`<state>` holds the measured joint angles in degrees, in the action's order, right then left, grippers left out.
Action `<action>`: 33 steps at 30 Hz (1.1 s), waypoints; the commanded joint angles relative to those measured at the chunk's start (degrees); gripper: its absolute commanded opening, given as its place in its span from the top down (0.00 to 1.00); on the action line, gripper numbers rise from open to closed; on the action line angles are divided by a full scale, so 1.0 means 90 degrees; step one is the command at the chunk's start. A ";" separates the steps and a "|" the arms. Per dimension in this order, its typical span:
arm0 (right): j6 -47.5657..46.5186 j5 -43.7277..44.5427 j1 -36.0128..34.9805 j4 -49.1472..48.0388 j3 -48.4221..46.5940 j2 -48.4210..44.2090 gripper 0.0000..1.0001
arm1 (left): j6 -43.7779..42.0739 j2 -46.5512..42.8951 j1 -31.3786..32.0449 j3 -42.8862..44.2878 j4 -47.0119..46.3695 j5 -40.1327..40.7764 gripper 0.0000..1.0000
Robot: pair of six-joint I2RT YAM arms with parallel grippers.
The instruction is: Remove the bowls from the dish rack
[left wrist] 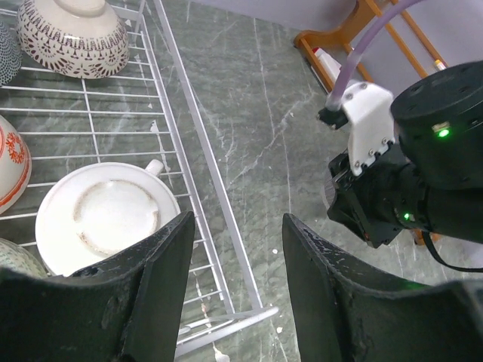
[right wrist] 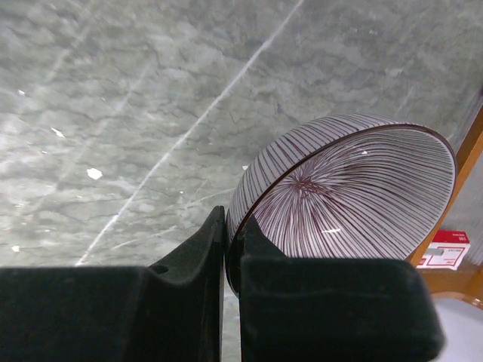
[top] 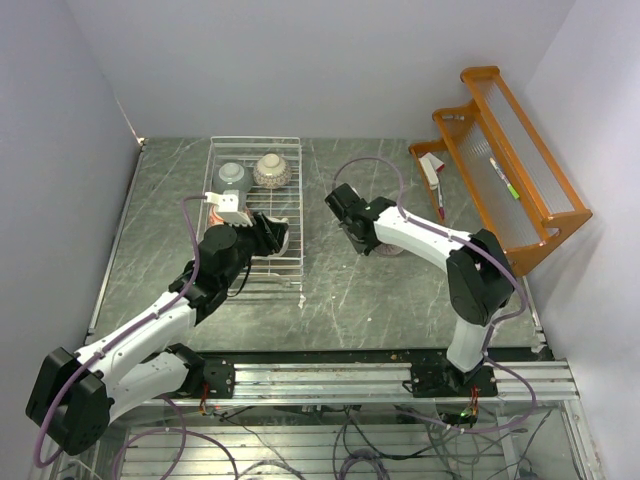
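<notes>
The white wire dish rack [top: 301,200] lies at the back left of the table. A grey bowl [top: 231,176] and a lace-patterned bowl [top: 272,170] sit at its far end. In the left wrist view, the patterned bowl [left wrist: 72,34], a red-marked bowl [left wrist: 7,170] and an upside-down cream bowl with a small handle [left wrist: 106,215] lie in the rack [left wrist: 205,151]. My left gripper [left wrist: 238,226] is open and empty above the rack's right rail [top: 275,235]. My right gripper [right wrist: 232,226] is shut on the rim of a purple-striped bowl [right wrist: 347,196], tilted just above the table, right of the rack [top: 388,247].
An orange wooden shelf rack [top: 510,160] stands at the back right, with a red-and-white box [right wrist: 445,249] beside it. The right arm's wrist [left wrist: 407,173] is close to the right of my left gripper. Grey walls close in the table.
</notes>
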<state>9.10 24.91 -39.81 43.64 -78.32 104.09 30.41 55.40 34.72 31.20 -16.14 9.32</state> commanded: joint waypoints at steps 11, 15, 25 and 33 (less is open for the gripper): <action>-0.0152 0.0475 0.0007 -0.0376 0.0578 0.0445 0.95 | -0.0175 -0.0160 0.0039 0.0033 0.0301 0.0293 0.39; -0.0147 0.0382 0.0008 -0.0454 0.0614 0.0425 0.88 | -0.0185 -0.0154 0.0039 0.0047 0.0343 0.0299 0.39; 0.0047 0.0454 0.0002 -0.0482 0.0634 -0.0103 0.41 | -0.0215 -0.0126 0.0036 0.0141 0.0523 0.0446 0.39; 0.0140 0.0196 0.0079 -0.0960 0.0871 -0.1487 0.34 | -0.0548 0.0358 0.0020 0.0787 0.1051 0.0993 0.39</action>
<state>9.19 27.75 -39.75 38.85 -71.81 97.17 28.21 56.49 34.72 33.87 -8.45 14.50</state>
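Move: Below the right hand, which still pinches the purple striped bowl by its left rim, the bare table spot for the bowl lies about 7 cm to the right, level in the forward direction and some 8 cm down. The red-and-white box lies roughly 24 cm to the right and 3 cm back; the dish rack's middle is about 30 cm left and 6 cm ahead. From the left hand that spot is some 30 cm right, 3 cm ahead and 20 cm below. Lowering the pinched bowl about 5 cm onto the table, the right hand also eases a couple of centimetres right and back, tipping slightly. It stops there, spreads its fingers wide to let go of the rim, then rises some 6 cm clear above the bowl. The open left hand meanwhile drifts about 2 cm left and down by the rack. ##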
